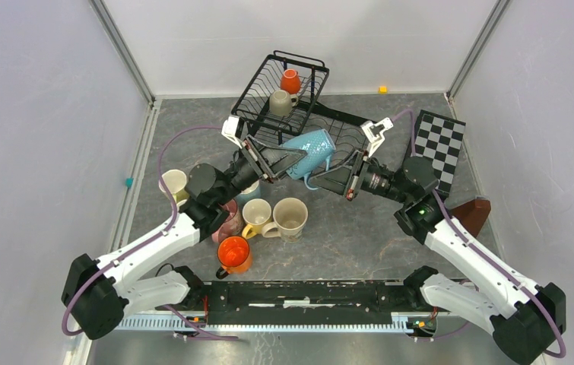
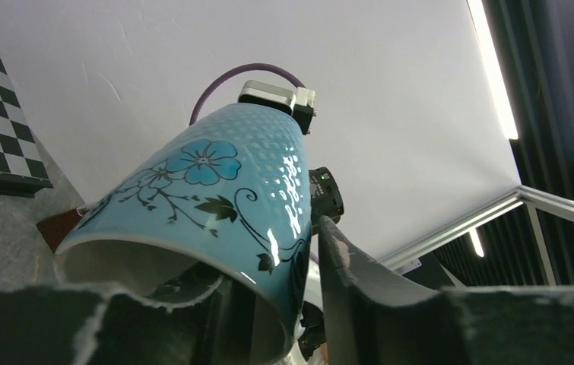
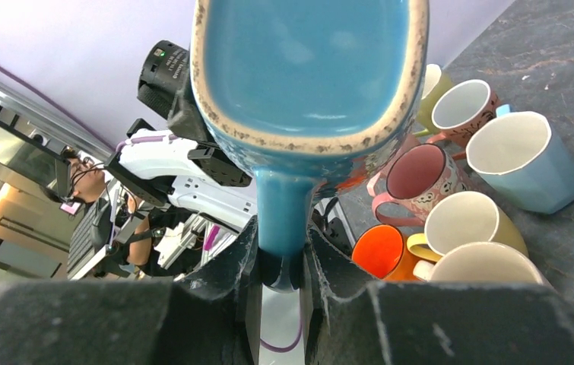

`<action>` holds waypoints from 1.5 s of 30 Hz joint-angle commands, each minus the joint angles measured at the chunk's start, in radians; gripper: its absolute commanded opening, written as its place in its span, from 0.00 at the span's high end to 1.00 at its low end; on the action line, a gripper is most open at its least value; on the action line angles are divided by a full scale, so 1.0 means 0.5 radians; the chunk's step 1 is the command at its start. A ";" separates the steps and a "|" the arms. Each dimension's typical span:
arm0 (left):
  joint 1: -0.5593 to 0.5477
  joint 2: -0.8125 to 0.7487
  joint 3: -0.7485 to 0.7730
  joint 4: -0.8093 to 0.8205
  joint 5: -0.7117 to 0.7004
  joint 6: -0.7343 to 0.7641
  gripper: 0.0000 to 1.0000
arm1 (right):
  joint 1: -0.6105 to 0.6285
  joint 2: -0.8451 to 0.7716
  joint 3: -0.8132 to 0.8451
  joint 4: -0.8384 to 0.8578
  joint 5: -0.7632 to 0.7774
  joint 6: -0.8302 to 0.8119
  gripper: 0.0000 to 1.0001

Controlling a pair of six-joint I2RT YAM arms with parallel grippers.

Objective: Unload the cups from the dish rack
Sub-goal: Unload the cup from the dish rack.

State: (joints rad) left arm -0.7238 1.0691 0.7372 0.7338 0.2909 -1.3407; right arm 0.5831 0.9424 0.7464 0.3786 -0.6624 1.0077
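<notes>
A light blue flowered cup (image 1: 310, 152) (image 2: 215, 190) (image 3: 306, 68) hangs tilted over the lower tray of the black wire dish rack (image 1: 348, 125), between my two arms. My right gripper (image 1: 334, 169) (image 3: 280, 258) is shut on its handle. My left gripper (image 1: 295, 156) (image 2: 268, 266) straddles the cup's rim, one finger inside and one outside, with a narrow gap showing at the outer finger (image 2: 344, 266). An orange cup (image 1: 290, 80) and a beige cup (image 1: 281, 101) sit in the upper basket.
Several cups stand on the table at front left: cream (image 1: 173, 182), pink (image 1: 226, 220), yellow (image 1: 257, 217), beige (image 1: 290, 218), orange (image 1: 234, 252). A checkered board (image 1: 437, 148) and a brown object (image 1: 472, 214) lie right of the rack.
</notes>
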 commanded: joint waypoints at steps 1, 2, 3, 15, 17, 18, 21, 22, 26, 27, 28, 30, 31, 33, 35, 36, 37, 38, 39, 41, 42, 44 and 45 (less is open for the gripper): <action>0.009 -0.003 0.006 0.157 0.033 -0.087 0.68 | 0.025 -0.015 -0.008 0.246 -0.011 0.013 1.00; 0.007 -0.002 0.007 0.148 0.035 -0.088 0.75 | 0.025 -0.013 -0.011 0.243 -0.011 0.008 1.00; 0.009 -0.002 0.012 0.138 0.038 -0.084 0.82 | 0.027 -0.013 -0.011 0.240 -0.004 -0.001 1.00; 0.009 -0.118 0.149 -0.246 0.024 0.176 0.98 | 0.051 -0.095 0.158 -0.378 0.282 -0.527 0.25; 0.009 -0.153 0.173 -0.332 0.016 0.226 0.98 | 0.052 -0.121 0.183 -0.477 0.347 -0.604 0.09; 0.009 -0.178 0.182 -0.388 0.011 0.249 0.98 | 0.050 -0.133 0.202 -0.529 0.388 -0.641 0.02; 0.007 -0.246 0.209 -0.543 -0.002 0.329 0.98 | 0.051 -0.185 0.244 -0.702 0.522 -0.763 0.02; 0.009 -0.271 0.222 -0.615 -0.007 0.358 0.98 | 0.050 -0.203 0.260 -0.752 0.573 -0.803 0.02; 0.009 -0.392 0.285 -0.910 -0.033 0.485 0.98 | 0.049 -0.260 0.334 -1.037 0.821 -0.944 0.02; 0.009 -0.417 0.308 -1.016 -0.046 0.523 0.98 | 0.050 -0.265 0.348 -1.096 0.889 -0.975 0.02; 0.009 -0.450 0.330 -1.110 -0.056 0.566 0.98 | 0.049 -0.266 0.368 -1.155 0.947 -1.006 0.02; 0.008 -0.519 0.357 -1.280 -0.081 0.635 0.98 | 0.051 -0.263 0.400 -1.255 1.082 -1.063 0.02; 0.010 -0.556 0.378 -1.369 -0.096 0.672 0.98 | 0.049 -0.262 0.413 -1.293 1.126 -1.094 0.02; 0.008 -0.633 0.407 -1.563 -0.129 0.732 0.98 | 0.052 -0.254 0.435 -1.365 1.226 -1.136 0.02; 0.009 -0.703 0.456 -1.785 -0.164 0.798 0.98 | 0.050 -0.254 0.437 -1.395 1.305 -1.175 0.02; 0.009 -0.730 0.494 -1.883 -0.189 0.828 0.98 | 0.051 -0.251 0.437 -1.413 1.357 -1.190 0.02; 0.010 -0.752 0.524 -2.002 -0.213 0.865 0.98 | 0.050 -0.250 0.435 -1.421 1.405 -1.208 0.02; 0.009 -0.780 0.560 -2.102 -0.242 0.902 0.98 | 0.051 -0.247 0.430 -1.424 1.429 -1.224 0.02; 0.009 -0.800 0.599 -2.217 -0.273 0.933 0.98 | 0.051 -0.239 0.426 -1.426 1.454 -1.235 0.02; 0.009 -0.821 0.676 -2.448 -0.341 0.996 0.98 | 0.049 -0.229 0.416 -1.422 1.483 -1.256 0.02; 0.009 -0.830 0.725 -2.544 -0.374 1.025 0.98 | 0.049 -0.220 0.411 -1.419 1.486 -1.265 0.02; 0.009 -0.831 0.806 -2.759 -0.456 1.061 0.98 | 0.051 -0.205 0.400 -1.410 1.499 -1.274 0.02; 0.008 -0.831 0.838 -2.853 -0.502 1.077 0.98 | 0.052 -0.197 0.390 -1.400 1.503 -1.276 0.02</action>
State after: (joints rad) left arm -0.7231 0.6701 1.0523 -0.5018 0.1383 -0.9073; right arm 0.6083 0.8345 0.9203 -0.3336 0.0341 0.4076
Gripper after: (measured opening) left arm 0.214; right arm 0.982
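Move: The blue cup, its handle still pinched by the right hand, has its mouth at the left fingers; its middle is about 3 cm right of the left hand, 2 cm ahead and 1 cm higher. From the right hand it is some 5 cm ahead, 2 cm left and 4 cm up. Some 33 cm below the left hand stand the tall mug, 1 cm back and 3 cm left, and the yellow mug, level and 12 cm left. The dish rack's lower tier is about 24 cm ahead, 2 cm left and 32 cm below the right hand. The left hand shuts its half-open fingers on the blue cup's wall at the rim, one finger inside the mouth, then dips a little and carries the cup about 9 cm left and 5 cm back, towards the standing mugs, fingers tipping down some 30 degrees. Once that grip has closed, the right fingers open wide and let go of the handle; the right hand draws off to its right, also forward and down towards the rack's near right corner, tipping its fingers down and swinging clockwise. ##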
